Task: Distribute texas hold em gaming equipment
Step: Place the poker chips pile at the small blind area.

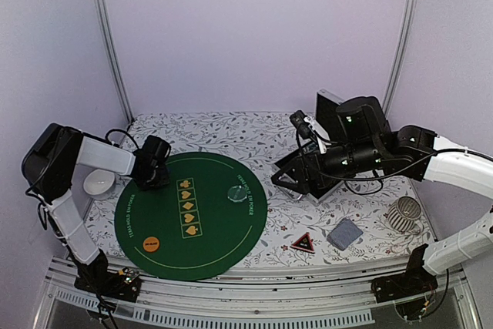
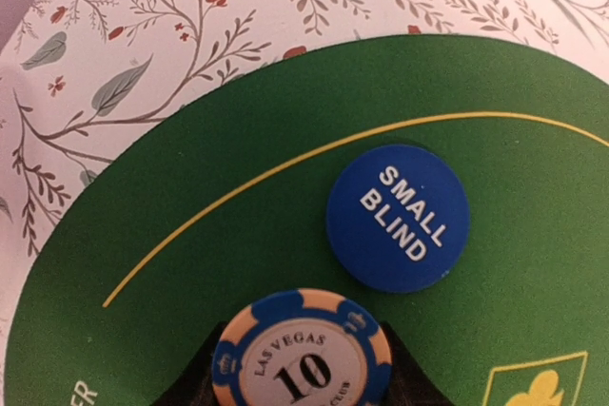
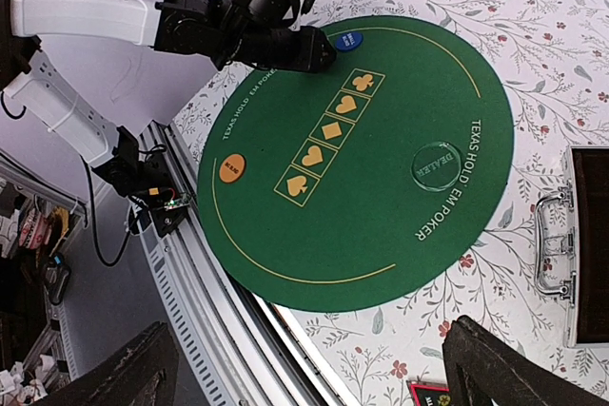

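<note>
A blue-and-orange striped poker chip (image 2: 303, 354) marked 10 sits between my left gripper's (image 2: 301, 379) dark fingers, which are shut on it, just above the green mat (image 2: 238, 263). A blue "small blind" disc (image 2: 398, 218) lies flat on the mat right beside the chip. In the top view my left gripper (image 1: 152, 172) is at the mat's far left rim. The orange disc (image 1: 152, 243) and clear dealer disc (image 1: 236, 193) lie on the mat. The red-black triangle token (image 1: 303, 243) and grey-blue cards (image 1: 345, 233) lie off it, near right. My right gripper (image 3: 324, 389) hangs high, open and empty.
An open black case (image 1: 312, 179) with a metal handle (image 3: 550, 244) stands right of the mat, under my right arm. A white ribbed cup (image 1: 404, 213) sits at the right edge and a white bowl (image 1: 98, 183) at the left. The metal rail (image 1: 254, 298) borders the near side.
</note>
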You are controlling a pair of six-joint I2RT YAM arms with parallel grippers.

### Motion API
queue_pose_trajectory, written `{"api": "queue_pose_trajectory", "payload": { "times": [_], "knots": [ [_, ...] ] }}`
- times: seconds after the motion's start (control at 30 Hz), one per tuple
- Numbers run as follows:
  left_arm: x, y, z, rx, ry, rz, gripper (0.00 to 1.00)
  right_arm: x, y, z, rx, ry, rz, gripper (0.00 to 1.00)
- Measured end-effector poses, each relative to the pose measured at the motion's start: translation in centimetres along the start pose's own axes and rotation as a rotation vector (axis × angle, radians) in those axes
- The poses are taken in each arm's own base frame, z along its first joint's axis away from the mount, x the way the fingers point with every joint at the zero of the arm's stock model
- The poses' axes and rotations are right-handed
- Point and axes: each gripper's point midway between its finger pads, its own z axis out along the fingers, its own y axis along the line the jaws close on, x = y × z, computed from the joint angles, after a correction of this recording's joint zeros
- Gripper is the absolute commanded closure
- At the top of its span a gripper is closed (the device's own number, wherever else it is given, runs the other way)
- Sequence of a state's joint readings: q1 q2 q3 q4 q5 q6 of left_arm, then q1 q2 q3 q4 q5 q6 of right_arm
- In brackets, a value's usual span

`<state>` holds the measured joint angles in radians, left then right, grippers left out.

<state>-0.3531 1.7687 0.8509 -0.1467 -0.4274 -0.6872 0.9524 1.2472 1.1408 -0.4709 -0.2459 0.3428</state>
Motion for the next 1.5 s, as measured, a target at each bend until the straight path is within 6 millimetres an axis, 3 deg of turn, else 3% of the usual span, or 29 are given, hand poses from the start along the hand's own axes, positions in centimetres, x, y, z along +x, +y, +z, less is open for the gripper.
{"api": "queue_pose_trajectory", "payload": {
  "times": [0.57,1.0,1.13,1.3,1.5],
  "knots": [
    [0.0,0.0,0.0,0.012,0.005,-0.016,0.57,-0.8,0.5,-0.8,-0.011,-0.026,-0.010,0.01],
    [-0.1,-0.1,0.0,0.025,0.005,-0.037,0.46,-1.3,0.9,-1.3,-0.015,-0.037,-0.013,0.01],
    [-0.2,-0.2,0.0,0.030,0.004,-0.039,0.34,-1.2,0.8,-1.3,-0.013,-0.033,-0.012,0.01],
    [-0.4,-0.6,-0.3,0.054,0.002,-0.045,0.03,-1.2,0.8,-1.3,-0.013,-0.030,-0.011,0.01],
    [-0.9,-0.2,-1.8,0.066,-0.004,-0.055,0.02,-2.7,1.6,-1.8,-0.027,-0.058,-0.020,0.01]
  ]
}}
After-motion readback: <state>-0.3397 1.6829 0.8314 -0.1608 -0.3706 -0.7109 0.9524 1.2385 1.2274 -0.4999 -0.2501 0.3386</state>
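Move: The poker chips pile is already between the left fingers, right at the hand point, and its spot in the small blind area is directly beneath. The small blind button lies about 5 cm ahead and 1 cm right of this hand, some 2 cm lower; the club card mark is about 8 cm right, level with it. From the empty right hand the pile lies roughly 38 cm left, 17 cm ahead and 25 cm below. The poker chips pile is kept in place just behind the small blind button while the left fingers ease apart slowly, then spread wide and let go of it. Only as they spread does the left hand lift, about 2 cm straight up and clear of the pile. Meanwhile the empty, open right hand rises some 4 cm in two steps. ##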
